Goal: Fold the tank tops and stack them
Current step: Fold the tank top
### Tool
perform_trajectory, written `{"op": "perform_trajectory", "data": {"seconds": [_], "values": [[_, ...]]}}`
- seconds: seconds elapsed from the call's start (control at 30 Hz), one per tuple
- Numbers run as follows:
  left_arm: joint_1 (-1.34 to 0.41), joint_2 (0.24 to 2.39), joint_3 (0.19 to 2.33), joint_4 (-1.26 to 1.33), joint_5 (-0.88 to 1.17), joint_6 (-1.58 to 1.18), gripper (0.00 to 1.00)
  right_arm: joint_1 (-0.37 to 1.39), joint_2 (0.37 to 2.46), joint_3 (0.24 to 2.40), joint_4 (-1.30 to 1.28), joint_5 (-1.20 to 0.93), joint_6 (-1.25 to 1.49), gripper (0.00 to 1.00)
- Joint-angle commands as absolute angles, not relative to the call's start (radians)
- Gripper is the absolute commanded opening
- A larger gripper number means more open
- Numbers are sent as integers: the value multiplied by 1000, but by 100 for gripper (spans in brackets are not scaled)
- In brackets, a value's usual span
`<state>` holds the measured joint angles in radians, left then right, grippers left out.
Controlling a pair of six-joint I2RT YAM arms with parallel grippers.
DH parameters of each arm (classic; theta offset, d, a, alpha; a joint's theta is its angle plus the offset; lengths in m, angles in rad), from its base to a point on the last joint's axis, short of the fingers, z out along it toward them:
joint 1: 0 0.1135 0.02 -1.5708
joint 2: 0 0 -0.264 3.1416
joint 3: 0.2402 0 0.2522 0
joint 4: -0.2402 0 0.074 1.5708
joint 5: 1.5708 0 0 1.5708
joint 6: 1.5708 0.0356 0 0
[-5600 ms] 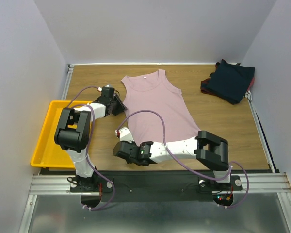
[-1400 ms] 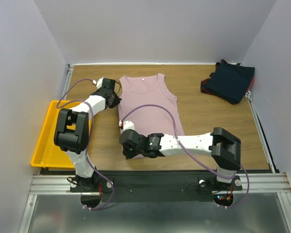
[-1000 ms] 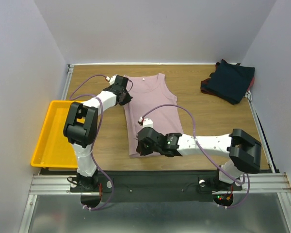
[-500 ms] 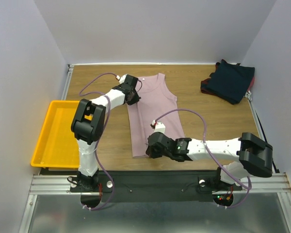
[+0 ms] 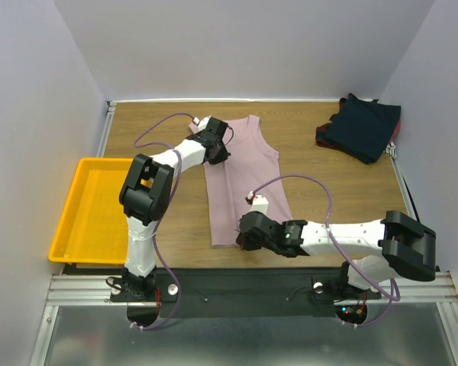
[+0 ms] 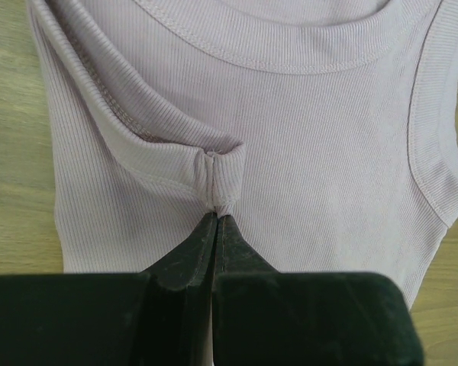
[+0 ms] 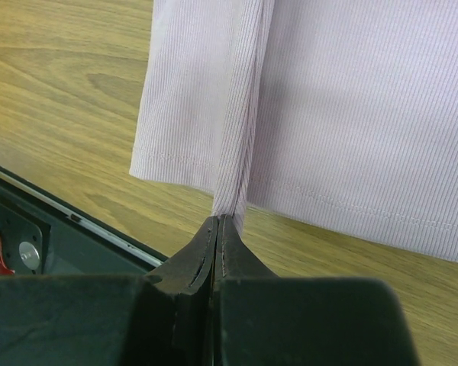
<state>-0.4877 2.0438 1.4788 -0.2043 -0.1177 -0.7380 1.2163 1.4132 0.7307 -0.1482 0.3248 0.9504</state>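
The dusty pink tank top [image 5: 248, 179] lies on the wooden table with its left side folded over onto the middle. My left gripper [image 5: 220, 149] is shut on the pink top's left underarm, at the lower end of the armhole. My right gripper [image 5: 243, 231] is shut on the folded edge at the hem [image 7: 233, 200], near the table's front edge. Dark navy tank tops with a maroon edge [image 5: 362, 128] lie bunched at the back right corner.
A yellow plastic tray [image 5: 91, 210] stands on the table's left front part. The black front rail [image 7: 53, 229] runs just below the hem. Purple cables loop over both arms.
Both grippers have carried the pink top's left side rightward over its middle, and the top now shows narrower. The navy pile has not moved.
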Motion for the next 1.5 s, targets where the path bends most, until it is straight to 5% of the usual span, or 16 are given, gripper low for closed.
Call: {"op": "perform_trajectory", "data": {"seconds": [0.0, 0.73, 1.03, 1.2, 1.47], "values": [[-495, 2057, 1536, -195, -153, -739, 0, 1218, 1381, 712, -118, 339, 979, 1], [-525, 2080, 1526, -170, -133, -710, 3, 1218, 1394, 649, -81, 328, 1006, 1], [-535, 2031, 1549, -107, -54, -638, 39, 1218, 1348, 611, -81, 362, 1012, 26], [-541, 1974, 1540, -61, -5, -617, 47, 1216, 1281, 607, -100, 368, 1008, 51], [-546, 1826, 1451, -25, 43, -642, 51, 1060, 1161, 698, -209, 344, 898, 60]]}}
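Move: The hands already pinch the tank top's folded-over left edge; each laying spot on the cloth is about 2 cm below and 1 cm right of its hand. From the left hand the neckline's bottom is some 5 cm ahead and 3 cm right, the right armhole's lower end level and about 15 cm right. The folded hem corner lies level with the right hand, roughly 8 cm to its left and 2 cm below. Both hands lower the pinched edge about 2 cm onto the tank top, open, then rise 6–9 cm, drifting right. ##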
